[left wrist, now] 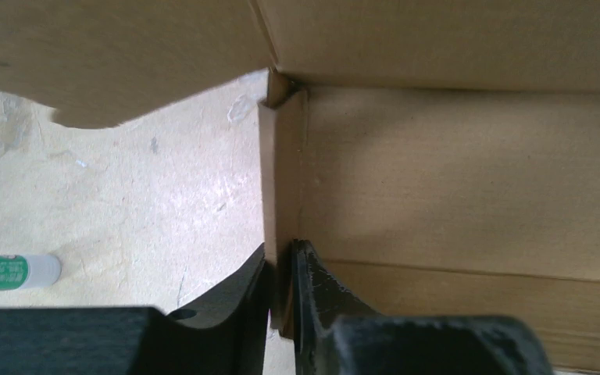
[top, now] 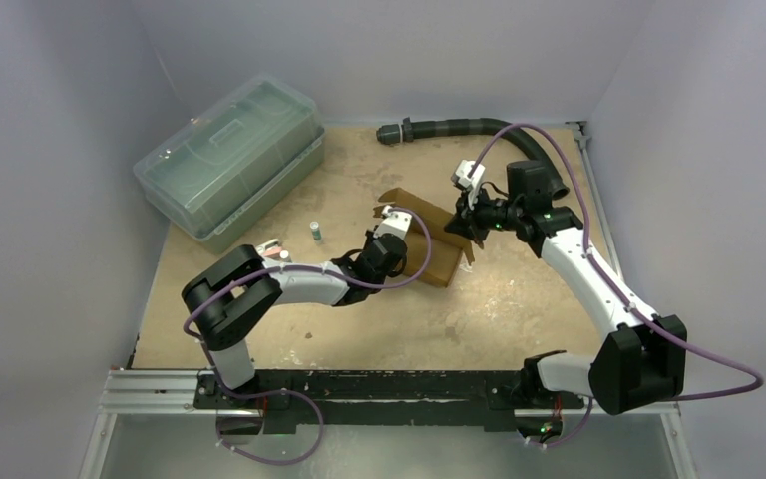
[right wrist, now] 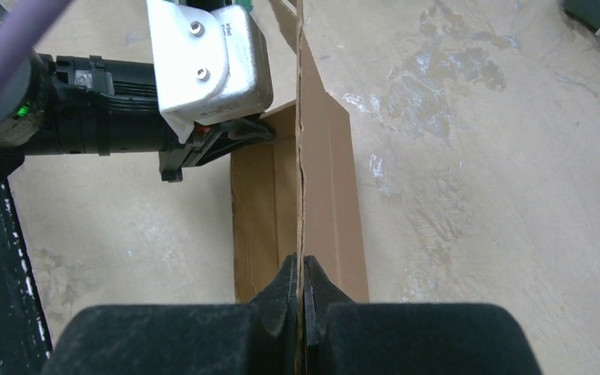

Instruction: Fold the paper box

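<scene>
The paper box (top: pixel 439 244) is a brown cardboard piece, partly raised, in the middle of the table between both arms. My left gripper (top: pixel 391 232) is shut on a thin upright flap at the box's left side; in the left wrist view the gripper (left wrist: pixel 281 269) pinches that flap (left wrist: pixel 281 180) edge-on, with a wide panel (left wrist: pixel 469 180) to its right. My right gripper (top: pixel 467 222) is shut on the box's right edge; in the right wrist view the gripper (right wrist: pixel 300 273) clamps a thin cardboard sheet (right wrist: pixel 324 180) seen edge-on. The left arm's wrist (right wrist: pixel 203 70) shows there too.
A large clear greenish lidded plastic bin (top: pixel 229 160) stands at the back left. A small green-and-white tube (top: pixel 315 233) lies left of the box, also in the left wrist view (left wrist: pixel 8 272). A black corrugated hose (top: pixel 479 130) runs along the back edge.
</scene>
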You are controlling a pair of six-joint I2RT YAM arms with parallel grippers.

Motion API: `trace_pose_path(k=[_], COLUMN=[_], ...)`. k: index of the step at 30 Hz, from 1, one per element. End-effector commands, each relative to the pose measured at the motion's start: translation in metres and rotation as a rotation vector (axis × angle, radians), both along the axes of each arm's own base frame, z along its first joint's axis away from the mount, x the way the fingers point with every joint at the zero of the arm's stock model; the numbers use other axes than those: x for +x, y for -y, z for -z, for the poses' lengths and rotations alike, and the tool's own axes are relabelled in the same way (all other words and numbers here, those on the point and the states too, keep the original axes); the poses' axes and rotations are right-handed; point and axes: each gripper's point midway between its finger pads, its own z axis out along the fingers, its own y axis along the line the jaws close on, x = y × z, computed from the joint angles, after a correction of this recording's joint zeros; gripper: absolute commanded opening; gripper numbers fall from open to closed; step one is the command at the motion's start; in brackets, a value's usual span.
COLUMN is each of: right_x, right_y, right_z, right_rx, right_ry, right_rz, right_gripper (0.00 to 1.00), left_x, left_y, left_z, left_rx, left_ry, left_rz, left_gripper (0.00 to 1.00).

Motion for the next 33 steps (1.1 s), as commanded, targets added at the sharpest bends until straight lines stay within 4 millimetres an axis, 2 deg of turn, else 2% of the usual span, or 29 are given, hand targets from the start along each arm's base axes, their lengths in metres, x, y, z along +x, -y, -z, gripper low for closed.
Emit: trace_pose_path(k=[1,6,13,18,24,29,33], right_x=[0.005,0.009,0.011,0.013,0.013,0.011,0.011], right_y=[-0.006,-0.002,0.000,0.000,0.001,0.001,0.000], right_z=[-0.024,-0.024,-0.021,-0.018,-0.018,-0.019,-0.018], right_rx=[0.039,0.023,0.012,0.007,0.003,0.005,0.006], right_ry=[0.096,0.117,0.121,0.117,0.121,0.125,0.120], right_rz=[-0.010,0.016,0.027,0.033,0.038,0.035,0.032], right_gripper=[0.00,0.00,0.00,0.00,0.00,0.00,0.00], left_x=[-0.003,-0.004,-0.004,-0.002,-0.008,-0.025,-0.037], left_y=[-0.007,-0.012,-0.011,-0.009,-0.012,-0.029,-0.069], left_z=[-0.004,-0.021,-0.037,-0.051,-0.061,-0.086,-0.105], left_rx=[0.011,-0.042,-0.183,-0.268,-0.335,-0.406,-0.385], left_ry=[-0.020,-0.013,-0.053,-0.070,-0.082,-0.066,0.000], left_rz=[-0.026,-0.064,-0.053,-0.034,-0.005,0.032,-0.027], left_gripper=[0.18,0.30,0.33,0.40,0.41,0.44,0.54])
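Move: The paper box's left end wall is already between the left fingers, which have just begun to part; the tray's middle lies about 7 cm to that hand's right, 3 cm back and 2 cm lower. The raised lid's middle is roughly 3 cm ahead, 5 cm right and 4 cm up; a capped tube stands about 14 cm to the left, 1 cm ahead and slightly lower. From the right hand, the end wall is some 12 cm left, level fore and aft, 12 cm down. The box's left end wall is let go: the left fingers spread to about half open while the hand dips a centimetre and eases left. Then it climbs clear and finally draws back and left, ending some 8 cm up and 4 cm left, rolled about 20 degrees with its left side dropping. The right hand keeps its pinch on the lid, nudging forward about 1 cm. ##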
